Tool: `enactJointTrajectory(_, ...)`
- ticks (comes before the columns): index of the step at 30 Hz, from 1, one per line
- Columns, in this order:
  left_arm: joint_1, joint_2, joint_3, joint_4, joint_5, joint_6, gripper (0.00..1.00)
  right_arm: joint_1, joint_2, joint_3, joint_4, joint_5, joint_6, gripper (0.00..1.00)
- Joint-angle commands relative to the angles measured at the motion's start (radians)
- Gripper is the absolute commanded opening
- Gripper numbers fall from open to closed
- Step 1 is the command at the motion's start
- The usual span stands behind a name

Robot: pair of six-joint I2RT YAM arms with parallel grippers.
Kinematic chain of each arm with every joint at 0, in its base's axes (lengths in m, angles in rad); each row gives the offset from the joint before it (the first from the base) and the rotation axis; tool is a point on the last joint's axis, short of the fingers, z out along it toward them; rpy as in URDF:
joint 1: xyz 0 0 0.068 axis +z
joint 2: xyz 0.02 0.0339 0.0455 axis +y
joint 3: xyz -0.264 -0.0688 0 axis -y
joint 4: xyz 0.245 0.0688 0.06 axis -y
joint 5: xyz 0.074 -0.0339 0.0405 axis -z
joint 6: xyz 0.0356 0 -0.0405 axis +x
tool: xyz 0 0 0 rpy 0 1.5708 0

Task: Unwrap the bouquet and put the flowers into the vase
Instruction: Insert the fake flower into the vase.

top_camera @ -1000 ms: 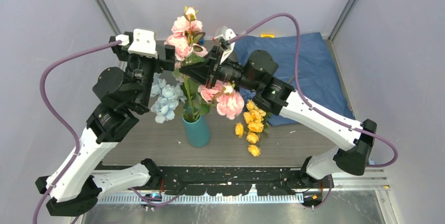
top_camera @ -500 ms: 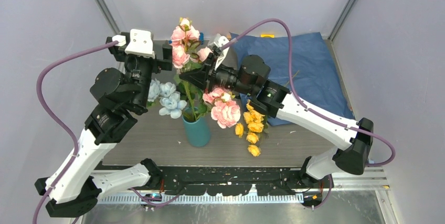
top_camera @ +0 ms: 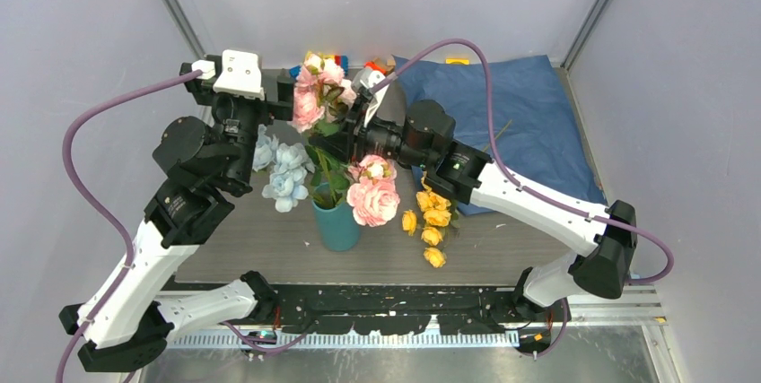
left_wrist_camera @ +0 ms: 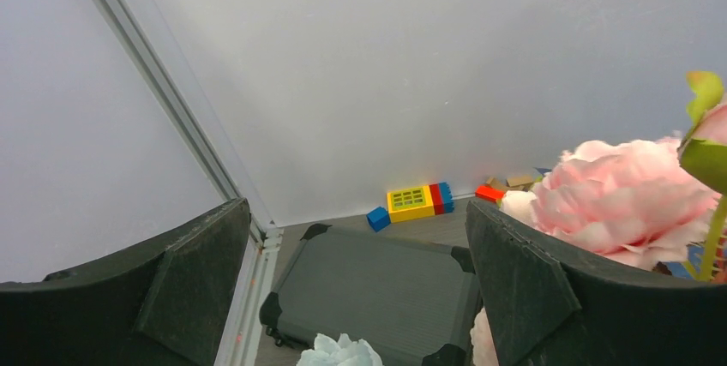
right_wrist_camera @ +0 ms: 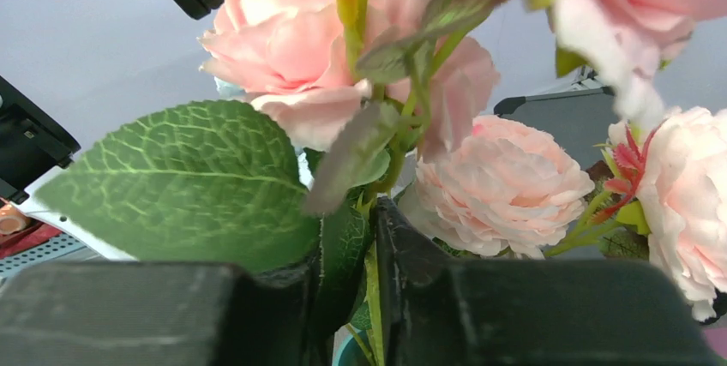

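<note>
The teal vase stands upright at the front middle of the mat, with the pink flowers in it, their stem rising to more blooms. My right gripper is at that stem above the vase. In the right wrist view its jaws stand slightly apart with the green stem and a leaf between them. My left gripper hangs wide open just left of the upper blooms, holding nothing. Pale blue flowers lean out to the left of the vase they stand in, yellow flowers lie to its right.
The blue wrap lies spread flat at the back right. Coloured toy bricks sit along the back wall behind the grey mat. Grey walls close in the cell on three sides.
My right gripper has moved down and left with the pink flowers, lowering their stem further into the vase. Its jaws have parted a little. The left arm has stayed in place.
</note>
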Motion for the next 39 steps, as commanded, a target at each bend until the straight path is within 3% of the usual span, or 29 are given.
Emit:
enactJointTrajectory(1, 0.002, -0.013, 0.002, 0.071, -0.006, 0.003, 1.00, 0.010, -0.025, -0.005, 0.018, 0.017, -0.005, 0.31)
enactJointTrajectory(11, 0.002, -0.015, -0.004, 0.073, -0.003, 0.001, 1.00, 0.011, -0.080, -0.017, 0.008, 0.053, -0.006, 0.62)
enactJointTrajectory(17, 0.002, -0.018, -0.004, 0.073, 0.000, -0.003, 1.00, 0.011, -0.118, -0.029, -0.005, 0.112, -0.015, 0.75)
enactJointTrajectory(28, 0.002, -0.010, 0.017, 0.019, 0.066, -0.089, 1.00, 0.009, -0.126, 0.054, -0.103, 0.253, -0.011, 0.80)
enactJointTrajectory(39, 0.002, 0.001, 0.022, 0.002, 0.075, -0.099, 1.00, 0.007, -0.058, 0.177, -0.149, 0.349, -0.022, 0.77)
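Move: Straight beneath the right hand, roughly 28 cm down, stands the teal vase, only some 2 cm to its right; the hand's barely parted fingers are still around the pink flower's stem. The blue flowers lean out about 6 cm to this hand's left and 9 cm lower, 1 cm nearer the base. On the table the yellow flowers lie some 24 cm to its right, 2 cm farther out and 38 cm down. From the left hand the vase is about 11 cm right, 6 cm back and 40 cm below. Opening wide around the pink flower's stem, the right hand lets go with a tiny dip, then backs off to the right about 5 cm, swinging some 15 degrees clockwise as it also goes 3 cm forward and climbs 5 cm clear of the stem. Late on, the left hand, still wide open, edges 1.5 cm right towards the upper pink blooms. ##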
